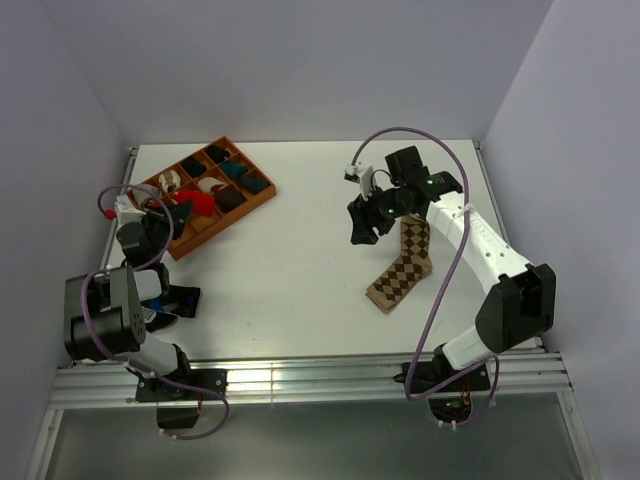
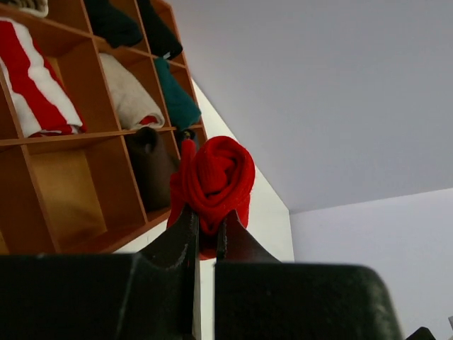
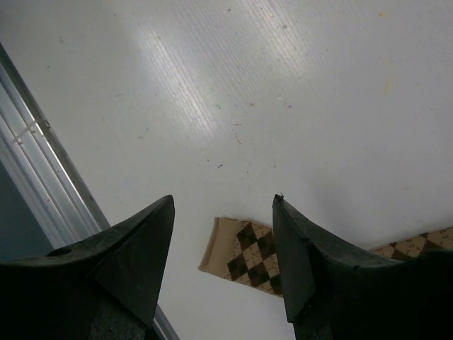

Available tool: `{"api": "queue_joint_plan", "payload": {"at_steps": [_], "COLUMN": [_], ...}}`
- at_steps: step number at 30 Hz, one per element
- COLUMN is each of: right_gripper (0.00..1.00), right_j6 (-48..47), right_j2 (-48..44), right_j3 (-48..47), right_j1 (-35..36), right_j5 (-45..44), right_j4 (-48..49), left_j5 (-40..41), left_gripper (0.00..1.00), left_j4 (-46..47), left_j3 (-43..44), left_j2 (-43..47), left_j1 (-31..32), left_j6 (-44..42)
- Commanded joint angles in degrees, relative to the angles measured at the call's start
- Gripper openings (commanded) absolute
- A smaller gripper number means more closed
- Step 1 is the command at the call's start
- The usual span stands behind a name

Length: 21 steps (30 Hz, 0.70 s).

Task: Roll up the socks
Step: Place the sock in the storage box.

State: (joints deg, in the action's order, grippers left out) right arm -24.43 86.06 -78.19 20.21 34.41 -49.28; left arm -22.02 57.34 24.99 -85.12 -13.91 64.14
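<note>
A rolled bright red sock [image 2: 216, 173] is pinched between the fingertips of my left gripper [image 2: 207, 212], which is shut on it. The roll hangs just above the near edge of the wooden tray [image 2: 71, 134]. From above, the left gripper [image 1: 178, 214] and the red sock [image 1: 197, 204] are over the tray's near compartments. The tan-and-brown argyle sock [image 1: 405, 265] lies flat and unrolled on the table at the right. My right gripper [image 1: 360, 232] hovers open just left of its far end. Below the open fingers one end of the argyle sock [image 3: 248, 255] shows.
The orange-brown divided tray [image 1: 226, 224] sits at the far left, holding black, teal, white, brown and red-striped sock rolls [image 2: 35, 85]. A metal rail [image 1: 300, 380] runs along the near table edge. White walls enclose the table.
</note>
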Motion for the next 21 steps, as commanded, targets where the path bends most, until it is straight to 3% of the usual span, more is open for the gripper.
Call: {"api": "queue_joint_plan", "payload": {"at_steps": [1, 11, 21], "right_gripper": [0.65, 0.64, 0.64], "right_j6": [-2.8, -4.9, -6.1], "right_j2": [-3.2, -5.2, -5.4], "right_j3": [1.2, 4.6, 6.3], "right_j1": [-0.4, -0.4, -0.4], "right_j5": [-1.0, -2.2, -2.4], "right_j4": [2.7, 4.3, 4.8], "left_j5": [-2.0, -0.9, 1.9], "left_gripper": [0.00, 0.00, 0.00], "left_j4": [11.6, 18.9, 19.0], "left_j3": [2.3, 3.6, 4.4], "left_j2": [-4.0, -16.6, -21.8], "left_j1": [-0.2, -0.1, 0.0], "left_j6": [2.5, 6.3, 7.7]}}
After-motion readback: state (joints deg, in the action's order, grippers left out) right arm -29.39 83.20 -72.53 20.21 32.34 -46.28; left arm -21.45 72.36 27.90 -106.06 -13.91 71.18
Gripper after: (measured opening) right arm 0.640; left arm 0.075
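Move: The left hand holds the rolled red sock above the near side of the storage box. The empty compartment it is bound for lies about 4 cm ahead and some 11 cm below. The dark brown sock lies roughly 10 cm ahead and 6 cm right of the hand, the striped sock 8 cm ahead and 6 cm left. Another empty compartment is 4 cm back and 7 cm left. From the right hand the target compartment is about 37 cm left and 14 cm ahead. Still pinching the rolled red sock in its shut fingers, the left hand sinks about 6 cm towards the empty compartment beside the brown sock, edging some 3 cm forward as it goes. It rolls a little, its left side dropping by under 10 degrees, and slows near the end without opening. ##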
